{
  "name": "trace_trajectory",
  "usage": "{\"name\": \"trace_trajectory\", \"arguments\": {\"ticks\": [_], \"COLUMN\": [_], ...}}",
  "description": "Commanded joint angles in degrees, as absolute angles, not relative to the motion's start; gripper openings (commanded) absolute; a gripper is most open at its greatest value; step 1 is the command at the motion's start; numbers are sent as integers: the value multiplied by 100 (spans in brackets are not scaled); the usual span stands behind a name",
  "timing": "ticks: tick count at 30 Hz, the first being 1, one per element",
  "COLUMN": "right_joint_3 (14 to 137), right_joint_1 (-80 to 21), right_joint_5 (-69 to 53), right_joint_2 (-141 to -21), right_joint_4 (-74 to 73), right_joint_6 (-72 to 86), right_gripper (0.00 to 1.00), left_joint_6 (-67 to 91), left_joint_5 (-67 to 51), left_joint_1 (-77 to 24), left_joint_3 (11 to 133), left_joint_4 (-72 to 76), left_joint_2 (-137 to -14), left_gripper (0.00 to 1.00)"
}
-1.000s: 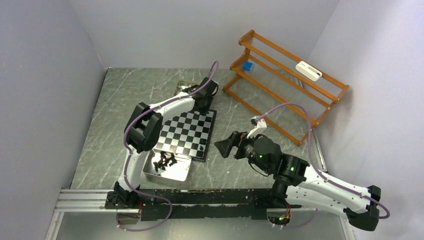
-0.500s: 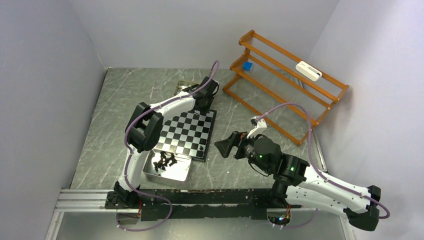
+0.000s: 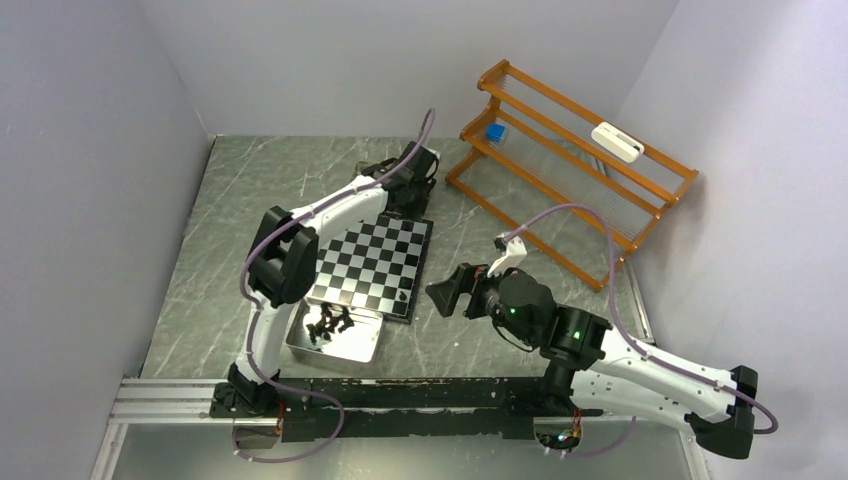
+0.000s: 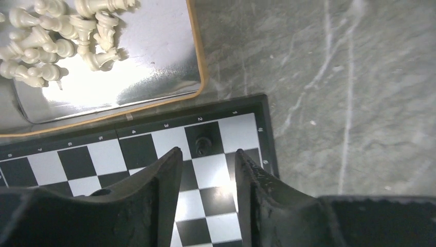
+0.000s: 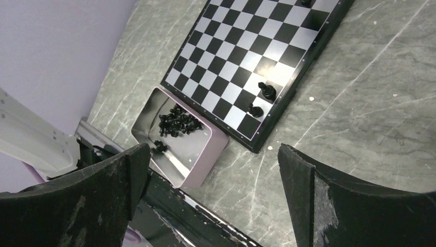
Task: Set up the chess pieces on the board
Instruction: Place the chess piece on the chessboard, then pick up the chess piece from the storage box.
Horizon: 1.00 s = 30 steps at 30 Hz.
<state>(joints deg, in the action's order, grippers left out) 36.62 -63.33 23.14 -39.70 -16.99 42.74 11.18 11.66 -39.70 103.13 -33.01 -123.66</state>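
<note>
The chequered board [image 3: 365, 265] lies mid-table. My left gripper [image 3: 407, 197] hovers over its far right corner, open, with nothing between the fingers [image 4: 167, 177]. Just past the tips [image 4: 208, 152], one dark chess piece [image 4: 203, 145] stands on a black square of the board [image 4: 167, 141]. Cream-white pieces [image 4: 56, 36] lie heaped in a silver tray [image 4: 198, 67] beyond the board. Two black pieces [image 5: 266, 91] stand near the board's near right corner [image 5: 257, 46]. Several black pieces [image 5: 177, 122] lie in the near tray [image 5: 216, 152]. My right gripper [image 5: 212, 154] [image 3: 450, 290] hangs wide open and empty, right of the board.
An orange wire rack [image 3: 570, 150] stands at the back right, holding a small blue item [image 3: 494, 131] and a white one [image 3: 616, 141]. The near tray [image 3: 368, 345] sits against the board's near edge. Walls close in on the left, back and right.
My left gripper has opened, leaving the dark piece standing on the board, and has risen a little. The right arm has shifted slightly left.
</note>
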Motion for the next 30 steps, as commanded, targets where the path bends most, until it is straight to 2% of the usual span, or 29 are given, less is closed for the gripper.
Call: {"name": "trace_trajectory", "arguments": {"ticks": [1, 4, 5, 6, 13, 19, 27, 30], "right_joint_3": [3814, 3781, 3786, 3802, 3998, 4495, 5080, 5193], "right_joint_1": [-6316, -6315, -6311, -6312, -6328, -6395, -6650, -6666], "right_joint_5": [2364, 2263, 2201, 2137, 1390, 492, -311, -408], "right_joint_2": [-4056, -4197, -4274, -4371, -5315, -6545, -7856, -8084], "right_joint_4": [-1575, -1466, -1440, -1429, -832, -240, 598, 848], "right_joint_6": [4295, 4345, 4362, 4388, 4227, 3582, 2011, 1440], "right_gripper": [100, 100, 100, 100, 99, 88, 71, 69], "left_joint_6": [1304, 1505, 1588, 1652, 1874, 1775, 2310, 2467], "left_joint_5": [782, 591, 472, 329, -266, -696, -1166, -1196], "left_joint_1": [-3975, -3804, -3722, -3606, -2595, -1587, -203, 64], "left_joint_3": [10527, 10287, 10135, 9945, 8449, 7548, 6093, 5724], "left_joint_4": [-3409, -3374, -3330, -3252, -3025, -3499, -3231, -3044], "left_joint_2": [-11439, -10901, -10677, -10450, -8808, -7985, -7244, -7197], "left_gripper": [51, 62, 92, 98, 99, 99, 99, 98]}}
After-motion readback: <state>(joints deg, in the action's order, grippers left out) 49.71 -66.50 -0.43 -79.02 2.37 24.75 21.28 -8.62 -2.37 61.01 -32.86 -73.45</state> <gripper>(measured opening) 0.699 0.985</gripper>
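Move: The black piece just set down on the board's far row stands some 4 cm below my left hand, about 1 cm back and 1 cm left; the white-piece tin is 9 cm ahead, 5 cm left and 5 cm below. The black pile in the silver tray, my right hand's goal, lies roughly 23 cm left of that hand, level fore-and-aft and 20 cm down. The corner black pieces stand 7 cm left, 8 cm ahead and 18 cm below my right hand. Already clear of the piece, I lift my left hand about 18 cm while opening it wide, then swing it some 26 cm left and a little back off the board, sinking again beside it. My right hand meanwhile travels 15 cm left and some 5 cm down towards the black pile in the silver tray, turning about 30 degrees counter-clockwise and closing partway, touching nothing. ##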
